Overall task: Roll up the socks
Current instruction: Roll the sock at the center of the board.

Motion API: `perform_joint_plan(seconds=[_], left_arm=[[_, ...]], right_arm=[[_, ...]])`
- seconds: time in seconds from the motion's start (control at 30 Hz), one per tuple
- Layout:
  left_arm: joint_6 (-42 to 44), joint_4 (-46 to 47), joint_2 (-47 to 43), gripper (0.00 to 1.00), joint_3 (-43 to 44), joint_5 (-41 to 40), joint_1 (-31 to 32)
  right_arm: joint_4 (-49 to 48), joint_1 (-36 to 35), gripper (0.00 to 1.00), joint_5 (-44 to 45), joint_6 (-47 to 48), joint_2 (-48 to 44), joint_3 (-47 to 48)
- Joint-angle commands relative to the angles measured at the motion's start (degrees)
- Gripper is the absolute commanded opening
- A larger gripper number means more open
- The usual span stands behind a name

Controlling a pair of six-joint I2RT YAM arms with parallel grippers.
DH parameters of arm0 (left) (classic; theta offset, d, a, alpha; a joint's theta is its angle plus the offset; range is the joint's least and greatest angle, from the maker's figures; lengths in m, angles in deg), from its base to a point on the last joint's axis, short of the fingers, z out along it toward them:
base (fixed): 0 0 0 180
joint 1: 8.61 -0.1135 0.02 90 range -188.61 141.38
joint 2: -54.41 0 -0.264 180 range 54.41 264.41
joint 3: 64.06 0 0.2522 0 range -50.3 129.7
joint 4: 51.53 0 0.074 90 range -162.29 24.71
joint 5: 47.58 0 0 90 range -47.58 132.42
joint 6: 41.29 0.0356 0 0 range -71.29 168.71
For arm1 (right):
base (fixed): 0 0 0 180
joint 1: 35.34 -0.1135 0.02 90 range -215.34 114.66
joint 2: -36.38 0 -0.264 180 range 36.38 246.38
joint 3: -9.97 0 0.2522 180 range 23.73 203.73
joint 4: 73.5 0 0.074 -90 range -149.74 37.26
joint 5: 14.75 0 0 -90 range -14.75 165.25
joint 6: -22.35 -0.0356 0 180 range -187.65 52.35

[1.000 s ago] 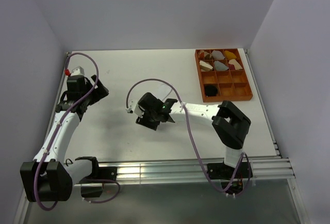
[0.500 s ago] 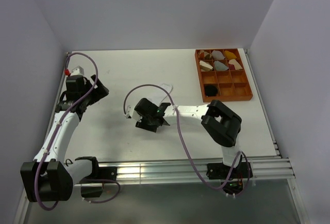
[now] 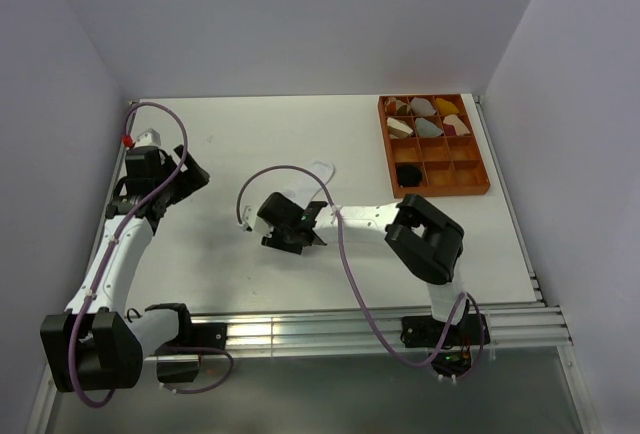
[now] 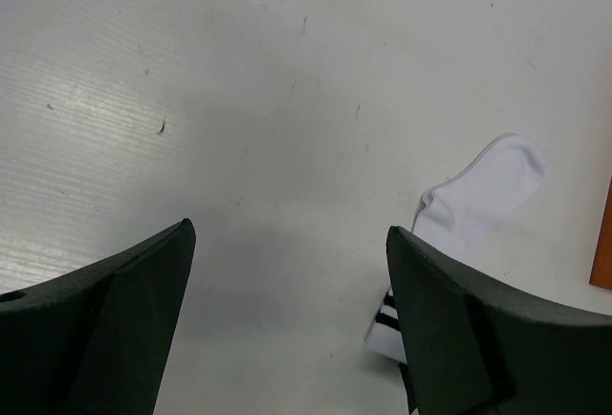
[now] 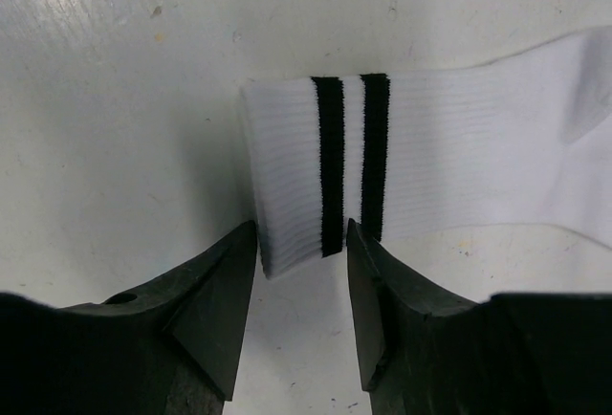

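Observation:
A white sock (image 5: 449, 152) with two black cuff stripes lies flat on the table. My right gripper (image 5: 301, 243) hovers low over its cuff end. The jaws stand apart astride the cuff's near corner, the left finger (image 5: 225, 291) at the cuff's edge and the right finger (image 5: 387, 291) by the second stripe. From above, only the sock's toe (image 3: 322, 168) shows beyond the right gripper (image 3: 285, 226). My left gripper (image 4: 290, 243) is wide open over bare table, left of the sock (image 4: 483, 190), with nothing between its fingers; the top view puts it (image 3: 185, 179) at the far left.
An orange compartment tray (image 3: 445, 192) sits at the back right. It holds several coloured rolled bundles and a black bundle (image 3: 408, 173). Grey walls close in both sides and the back. A metal rail runs along the near edge.
My right arm has moved down towards the sock, and its jaws have narrowed a little. The left arm has barely moved.

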Motion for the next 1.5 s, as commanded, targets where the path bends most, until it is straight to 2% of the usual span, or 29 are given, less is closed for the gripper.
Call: perform_joint_plan(seconds=[0.0,0.03,0.17,0.2,0.23,0.57,0.8,0.97,1.1,1.3,1.37,1.47], left_arm=[[-0.37,2.09,-0.14,0.87,-0.13,1.56,-0.46],[-0.37,2.09,-0.05,0.87,-0.13,1.57,-0.46],[-0.46,2.27,0.21,0.87,-0.22,2.53,-0.72],[-0.55,2.36,0.30,0.87,-0.31,2.79,-0.81],[-0.46,2.36,0.30,0.87,-0.39,2.97,-0.72],[-1.87,2.89,0.65,0.87,-2.68,7.37,-0.72],[-4.06,2.97,-0.58,0.86,-5.22,10.53,-0.55],[-7.84,4.73,-1.28,0.85,-9.88,11.50,1.03],[-11.09,6.92,-1.55,0.81,-13.13,10.79,5.50],[-16.28,11.49,-0.67,0.67,-17.79,8.78,12.88],[-17.51,13.34,0.65,0.67,-18.85,8.51,14.21],[-18.39,15.01,2.49,0.52,-19.64,7.46,16.32]], right_arm=[[-1.22,-0.44,0.50,0.73,0.64,1.41,0.51],[-1.22,-0.44,0.45,0.46,0.55,1.41,0.50],[-0.70,-0.62,0.38,-0.06,0.37,1.76,0.86],[-0.52,-0.70,0.30,-0.33,0.28,1.94,1.20],[-0.08,-0.79,0.27,-0.68,0.02,1.94,1.47],[2.38,0.08,0.00,-11.57,-7.18,4.22,7.26],[1.33,3.33,0.00,-19.31,-16.39,5.80,9.99],[0.72,6.93,0.00,-28.09,-22.39,7.65,11.31],[-0.34,10.71,0.00,-34.77,-29.58,8.97,11.23],[-2.71,14.85,0.00,-43.55,-36.17,11.60,11.05],[-2.89,15.81,0.00,-45.41,-37.85,12.92,11.31],[-3.33,17.05,0.00,-48.66,-40.32,14.06,11.84]])
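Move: The striped cuff of the white sock lies just off the right fingertips, its middle about 3 cm left, 1 cm ahead and 1 cm lower, its near edge between the open fingers. The sock's toe lies some 20 cm ahead and 8 cm right; the rolled black sock in the box sits about 19 cm ahead and 32 cm right. From the left hand the cuff is roughly 18 cm right, 7 cm back and 15 cm down. Right fingers shut and pinch the cuff's near edge, then draw it about 5 cm left close over the table while the wrist swings some 60 degrees, bringing the fingers from steeply down to slanting left. The left hand, after a short wait, comes right, down and back, each 7 to 11 cm, towards the cuff, its fingers partly closing, still clear of the cloth. ##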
